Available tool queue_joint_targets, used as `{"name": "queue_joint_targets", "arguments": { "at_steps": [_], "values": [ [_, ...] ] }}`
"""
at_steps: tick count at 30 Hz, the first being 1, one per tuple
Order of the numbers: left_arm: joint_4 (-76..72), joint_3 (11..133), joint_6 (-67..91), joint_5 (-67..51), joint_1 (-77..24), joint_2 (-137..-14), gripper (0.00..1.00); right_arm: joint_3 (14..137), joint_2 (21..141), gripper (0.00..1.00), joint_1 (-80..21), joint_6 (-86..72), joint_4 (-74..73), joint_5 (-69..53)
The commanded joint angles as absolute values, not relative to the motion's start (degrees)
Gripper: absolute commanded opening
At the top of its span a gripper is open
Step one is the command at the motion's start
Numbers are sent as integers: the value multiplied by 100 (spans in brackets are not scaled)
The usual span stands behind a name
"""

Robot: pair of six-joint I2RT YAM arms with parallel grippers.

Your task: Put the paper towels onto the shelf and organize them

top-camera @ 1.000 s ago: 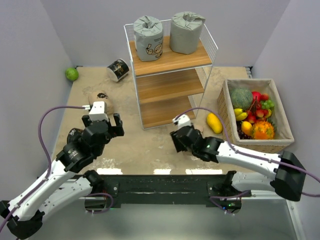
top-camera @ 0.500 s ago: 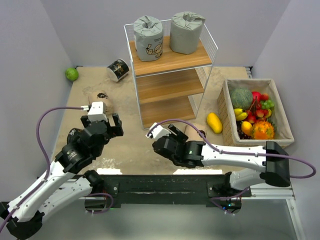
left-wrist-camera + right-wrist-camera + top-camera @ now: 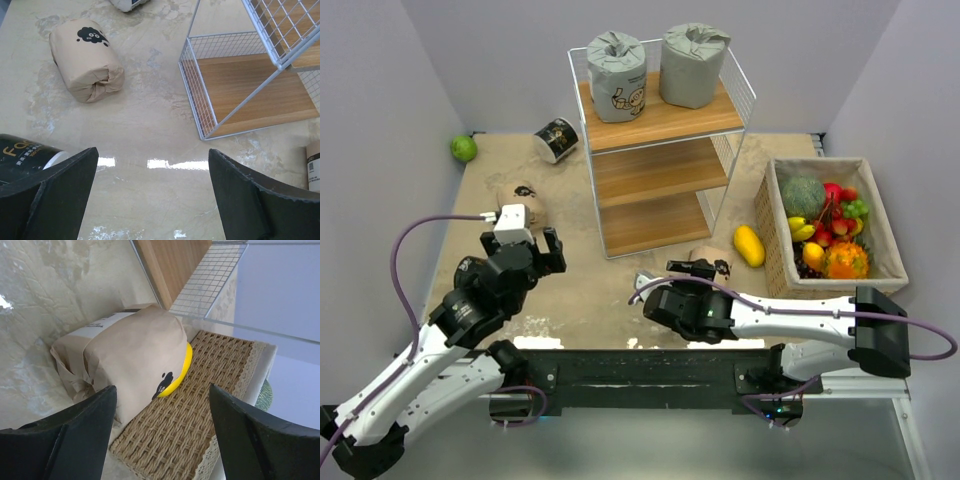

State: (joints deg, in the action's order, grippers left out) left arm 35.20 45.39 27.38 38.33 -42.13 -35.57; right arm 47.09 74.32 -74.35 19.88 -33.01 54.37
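Note:
The shelf (image 3: 665,125) stands at the back with two grey paper towels (image 3: 617,75) (image 3: 692,65) on its top board. A black roll (image 3: 557,138) lies left of it. One beige roll (image 3: 520,198) (image 3: 85,60) lies ahead of my left gripper (image 3: 525,241) (image 3: 153,152), which is open and empty. Another black roll (image 3: 25,152) lies by its left finger. A second beige roll (image 3: 710,262) (image 3: 135,355) lies just ahead of my right gripper (image 3: 695,276) (image 3: 162,390), which is open and holds nothing.
A woven basket (image 3: 775,240) (image 3: 200,435) of fruit stands at the right, with a yellow mango (image 3: 748,245) (image 3: 186,367) between it and the beige roll. A green fruit (image 3: 463,148) sits at the far left. The shelf's bottom board (image 3: 245,90) is right of my left gripper.
My right wrist has swung left, then turned back toward the basket while its jaws widened. The beige roll by the mango is now partly uncovered. The left arm has not moved.

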Motion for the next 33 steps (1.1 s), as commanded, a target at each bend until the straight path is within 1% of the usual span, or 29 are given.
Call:
{"name": "queue_joint_targets", "arguments": {
  "at_steps": [1, 3, 10, 13, 14, 17, 21, 23, 25, 27, 29, 33],
  "values": [
    [3366, 4579, 2716, 3929, -4219, -3709, 96, 4562, 7418, 78, -7444, 2163, -3208, 5222],
    [3384, 4570, 2725, 3937, -4219, -3692, 96, 4518, 7461, 78, -7444, 2127, -3077, 5072],
    [3313, 4535, 2698, 3911, -4219, -3674, 96, 4298, 7831, 79, -7392, 2101, -2725, 5177],
    [3340, 4553, 2690, 3911, -4219, -3718, 96, 4202, 7962, 79, -7243, 2074, -2593, 5387],
    [3340, 4553, 2689, 3902, -4227, -3726, 96, 4192, 8085, 79, -7190, 2048, -2558, 5631],
    [3331, 4544, 2689, 3885, -4227, -3727, 96, 4210, 8217, 79, -6997, 1951, -2558, 5704],
    [3305, 4535, 2681, 3885, -4219, -3735, 96, 4192, 8340, 78, -6733, 1934, -2347, 5818],
    [3305, 4544, 2681, 3885, -4227, -3744, 96, 4184, 8385, 77, -6636, 1969, -2172, 5985],
    [3313, 4544, 2681, 3885, -4227, -3753, 96, 4201, 8359, 74, -6627, 1969, -2136, 5881],
    [3313, 4535, 2681, 3885, -4227, -3770, 96, 4210, 8323, 72, -6627, 1925, -2179, 5801],
    [3313, 4544, 2681, 3894, -4219, -3788, 96, 4228, 8314, 72, -6627, 1776, -2425, 5669],
    [3296, 4535, 2681, 3893, -4227, -3788, 96, 4315, 8385, 76, -6627, 1364, -2961, 5485]
  ]
}}
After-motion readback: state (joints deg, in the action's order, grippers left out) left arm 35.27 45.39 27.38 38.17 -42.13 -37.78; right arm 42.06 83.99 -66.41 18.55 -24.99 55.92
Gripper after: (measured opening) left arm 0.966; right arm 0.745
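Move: The brown paper towels lie on the table about 6 cm ahead of the right hand, 5 cm to its right and 6 cm below it. The yellow mango is some 11 cm ahead of that hand and 13 cm to its right; the bottom shelf board is roughly 17 cm ahead and 7 cm left; the fruit basket is 14 cm ahead and 32 cm right. From the left hand, the towels lie some 37 cm right, 4 cm ahead and 15 cm below. The brown towels' near end is what the right hand goes for: it sinks about 5 cm almost straight down at first, then levels out and slides some 3 cm forward and 3 cm to the right, bringing its open fingers around that end. Meanwhile the wrist turns about 10 degrees clockwise; the fingers stay open and do not grip yet. ##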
